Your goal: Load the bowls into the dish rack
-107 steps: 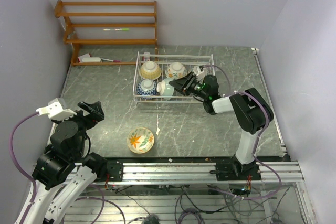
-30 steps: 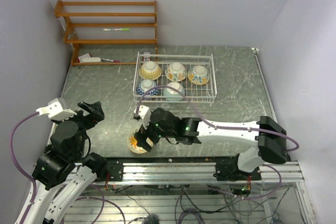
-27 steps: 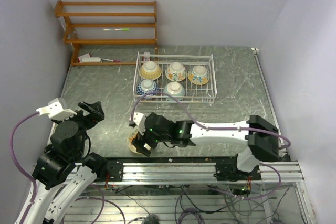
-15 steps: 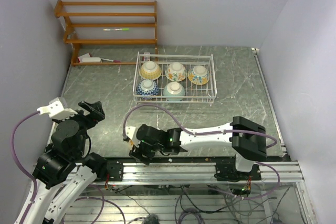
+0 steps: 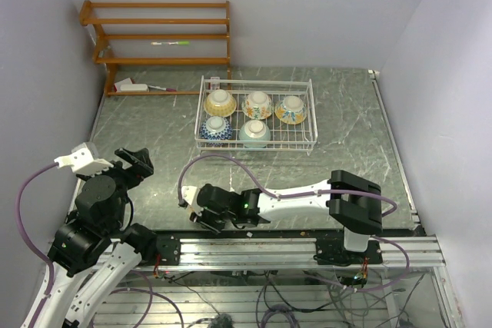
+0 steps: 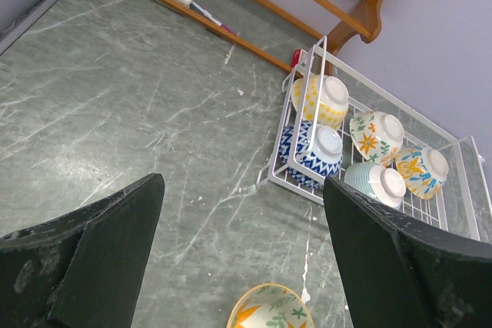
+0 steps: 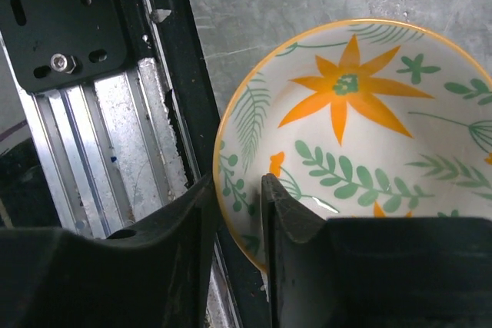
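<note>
The loose bowl [image 7: 361, 113], white inside with an orange flower and green leaves, sits at the table's near edge. My right gripper [image 7: 234, 182] is closing on its near rim, one finger inside and one outside. In the top view the right gripper [image 5: 200, 217] covers this bowl. The bowl's far part also shows in the left wrist view [image 6: 269, 311]. The white wire dish rack [image 5: 294, 136] holds several upturned bowls, with its near right corner bare. My left gripper [image 6: 242, 182] is open and empty, raised at the left [image 5: 137, 160].
An orange-brown wooden shelf unit [image 5: 157, 36] stands at the back left with small items on it. The metal rail [image 7: 108, 144] runs along the table's front edge right beside the loose bowl. A purple cable [image 5: 223, 159] loops from the right arm.
My right arm has swung from the rack to the loose bowl at the near edge, come down over it and begun closing on its rim. The left arm has not moved.
</note>
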Motion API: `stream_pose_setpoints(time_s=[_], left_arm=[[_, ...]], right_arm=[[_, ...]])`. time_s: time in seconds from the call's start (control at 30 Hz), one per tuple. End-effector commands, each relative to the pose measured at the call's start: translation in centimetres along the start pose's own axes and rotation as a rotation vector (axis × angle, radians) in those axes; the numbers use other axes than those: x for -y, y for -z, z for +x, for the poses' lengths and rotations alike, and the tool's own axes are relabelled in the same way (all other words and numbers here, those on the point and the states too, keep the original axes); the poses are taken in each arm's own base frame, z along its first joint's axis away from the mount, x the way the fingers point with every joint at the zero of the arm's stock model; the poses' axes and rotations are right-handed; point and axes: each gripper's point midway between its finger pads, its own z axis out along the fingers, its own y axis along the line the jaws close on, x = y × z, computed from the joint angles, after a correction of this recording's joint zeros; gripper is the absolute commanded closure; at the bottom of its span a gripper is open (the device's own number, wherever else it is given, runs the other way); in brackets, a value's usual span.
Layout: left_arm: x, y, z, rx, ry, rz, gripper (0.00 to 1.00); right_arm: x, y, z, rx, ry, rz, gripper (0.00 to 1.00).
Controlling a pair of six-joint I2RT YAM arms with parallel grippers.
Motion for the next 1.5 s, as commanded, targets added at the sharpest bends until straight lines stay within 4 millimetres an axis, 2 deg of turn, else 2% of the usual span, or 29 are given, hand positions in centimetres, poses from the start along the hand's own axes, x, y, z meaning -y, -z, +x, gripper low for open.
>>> stream_pose_setpoints(time_s=[0.0,0.07,0.17,0.33,0.43,0.63,0.7,0.73,0.83,1.03,1.17,1.23,1.3,1.47], left_arm=[[0.3,0.2,-1.1,0.031,0.027,0.006,0.05],[0.3,0.2,-1.1,0.031,0.028,0.007,0.04],[0.3,0.2,-1.0,0.029,0.030,0.008,0.04],[0.3,0.2,-1.0,0.031,0.031,0.007,0.05],[0.3,0.2,-1.0,0.031,0.032,0.007,0.05],[0.4,0.2,-1.0,0.029,0.034,0.011,0.05],[0.4,0.2,-1.0,0.029,0.032,0.011,0.05],[0.4,0.2,-1.0,0.029,0.032,0.011,0.04],[0.3,0.2,-1.0,0.030,0.029,0.008,0.05],[0.4,0.2,-1.0,0.032,0.031,0.014,0.04],[0.4,0.2,-1.1,0.032,0.030,0.014,0.05],[0.5,0.2,-1.0,0.031,0.031,0.016,0.05],[0.5,0.1,-0.9,0.030,0.032,0.019,0.05],[0.6,0.1,-0.9,0.027,0.029,0.022,0.04]], right_arm=[[0.5,0.4,-1.5,0.058,-0.006,0.037,0.76],[0.5,0.7,-1.7,0.072,-0.013,0.042,0.82],[0.7,0.9,-1.9,0.083,-0.026,0.050,0.83],[0.9,0.7,-1.9,0.084,-0.053,0.060,0.98],[1.2,1.4,-3.0,0.131,-0.088,0.068,1.00],[3.6,5.2,-7.6,0.321,-0.251,0.007,1.00],[4.2,6.5,-8.4,0.387,-0.305,-0.053,1.00],[4.4,7.7,-9.5,0.442,-0.330,-0.098,1.00],[5.7,10.4,-11.1,0.539,-0.384,-0.145,1.00],[9.6,16.1,-12.8,0.714,-0.488,-0.157,1.00],[13.4,20.6,-12.9,0.842,-0.548,-0.102,1.00],[16.1,22.9,-12.6,0.906,-0.585,-0.035,1.00],[18.2,24.5,-12.1,0.943,-0.614,0.037,1.00],[22.9,26.8,-10.3,1.017,-0.710,0.174,1.00]])
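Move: The leaf-patterned bowl sits right at my right fingers, its near rim already between them, its middle about 5 cm ahead, 2 cm to the left and 1 cm lower. The rack's empty front-right spot is some 26 cm ahead and 26 cm right; the teal bowl lies about 26 cm ahead and 14 cm right, the blue-patterned bowl 27 cm ahead and 3 cm right. From my left hand, the leaf-patterned bowl is roughly 14 cm right, 5 cm back and 25 cm below. I close my right fingers fully on the near rim of the leaf-patterned bowl, barely shifting at first, then swing it up about 22 cm, forward 19 cm and right 13 cm, towards the front of the rack. On the way I roll my wrist some 50 degrees so the downward-pointing fingers come up, and turn it clockwise. ##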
